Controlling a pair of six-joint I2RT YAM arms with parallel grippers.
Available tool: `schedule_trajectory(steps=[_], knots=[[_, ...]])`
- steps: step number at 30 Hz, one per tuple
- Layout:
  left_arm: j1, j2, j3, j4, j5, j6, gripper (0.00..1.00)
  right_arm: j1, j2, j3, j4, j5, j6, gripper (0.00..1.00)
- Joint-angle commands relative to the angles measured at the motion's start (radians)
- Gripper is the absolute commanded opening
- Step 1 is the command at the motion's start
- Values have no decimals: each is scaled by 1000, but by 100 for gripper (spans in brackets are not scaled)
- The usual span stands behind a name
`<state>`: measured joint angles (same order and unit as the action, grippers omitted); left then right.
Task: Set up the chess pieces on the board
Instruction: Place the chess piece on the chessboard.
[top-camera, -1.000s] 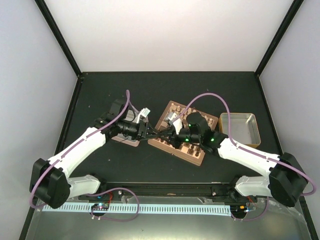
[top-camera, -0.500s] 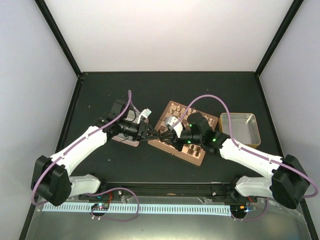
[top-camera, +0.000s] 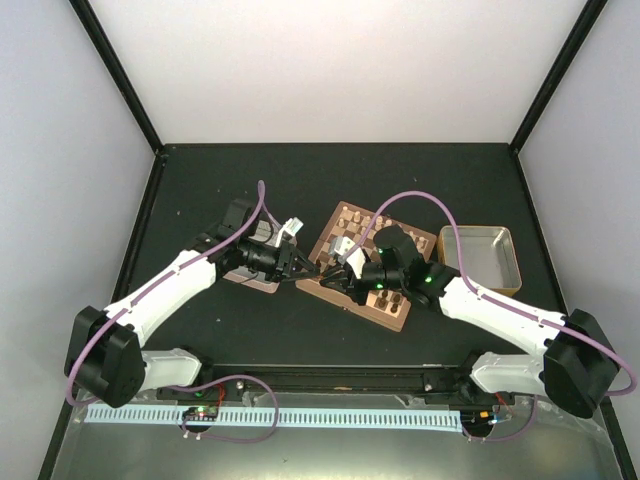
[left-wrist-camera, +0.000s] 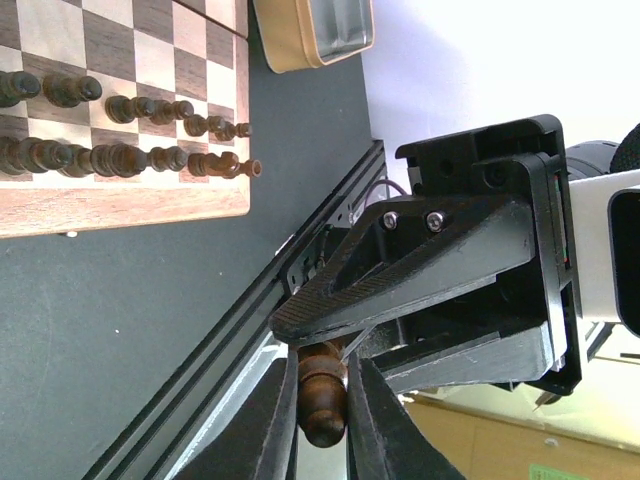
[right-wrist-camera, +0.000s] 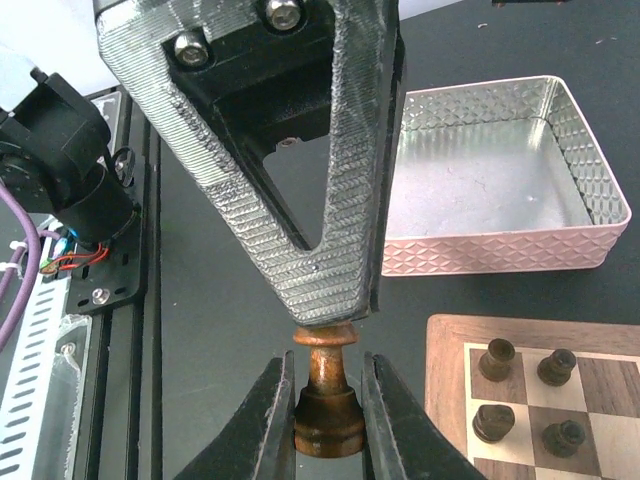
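Note:
One dark brown chess piece (right-wrist-camera: 326, 395) hangs in the air between both grippers, left of the board (top-camera: 395, 315). My right gripper (right-wrist-camera: 328, 400) is shut on its wide base. My left gripper (left-wrist-camera: 322, 400) is shut on its rounded head end (left-wrist-camera: 322, 395). In the top view the two grippers meet tip to tip, left gripper (top-camera: 308, 267) and right gripper (top-camera: 328, 270). Several dark chess pieces (left-wrist-camera: 130, 160) stand in two rows along the board's near rim (left-wrist-camera: 120, 205). More of them (right-wrist-camera: 520, 390) show in the right wrist view.
A gold tin tray (top-camera: 480, 258) stands right of the board, seen too as the tray (left-wrist-camera: 310, 30). A pinkish embossed tray (right-wrist-camera: 490, 190) lies under the left arm at the tray's edge (top-camera: 252, 283). The base rail (top-camera: 330, 378) runs along the near edge.
The left gripper's fingers have closed onto the piece that the right gripper holds. The right arm has shifted slightly right.

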<state>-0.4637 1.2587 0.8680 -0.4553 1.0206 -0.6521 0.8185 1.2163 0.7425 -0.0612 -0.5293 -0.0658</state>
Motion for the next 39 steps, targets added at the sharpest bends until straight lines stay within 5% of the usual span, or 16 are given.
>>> schedule_trajectory(steps=[1,5,8,13,18,23,30,39], knots=[[-2,0,11,16,1,13,2,1,-15,37,-1,6,18,10],[-4,-15,20,-2,-102,36,2,0,-34,33,-27,75,94,52],[-8,-35,31,-37,-280,59,2,1,-102,-16,-21,189,163,66],[-106,-71,29,-23,-642,77,2,-4,-263,-95,-57,631,328,69],[-255,-27,34,28,-802,81,2,-34,-384,-87,-236,1045,544,70],[-426,125,156,-66,-952,139,2,-38,-448,-19,-487,1301,765,70],[-617,349,409,-245,-1093,222,3,-40,-546,10,-672,1440,927,70],[-702,566,606,-369,-1151,264,4,-39,-622,-23,-703,1454,960,70]])
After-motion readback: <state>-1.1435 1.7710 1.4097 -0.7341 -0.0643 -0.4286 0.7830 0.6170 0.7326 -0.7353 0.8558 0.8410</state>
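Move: The dark chess piece is already gripped by both hands. Its empty light square in the near row lies from the left hand about 11 cm right, 1 cm back and 17 cm below, with the knight some 14 cm right and 3 back, the corner rook 16 right and 4 back, and a tall dark piece 9 right, level. From the right hand that square is about 11 cm right and 16 below; the gold-rimmed tray is 38 right, 11 ahead. The dark piece stays pinched in the left fingers while the right fingers open and let go of it. Left carries it about 3 cm forward, already sinking, then back and some 13 cm net to the right and 8 down towards the empty square, the fingers swinging steeply downward. Right withdraws nearly 30 cm rightward towards the gold-rimmed tray, rising slightly and turning clockwise about 95 degrees. ##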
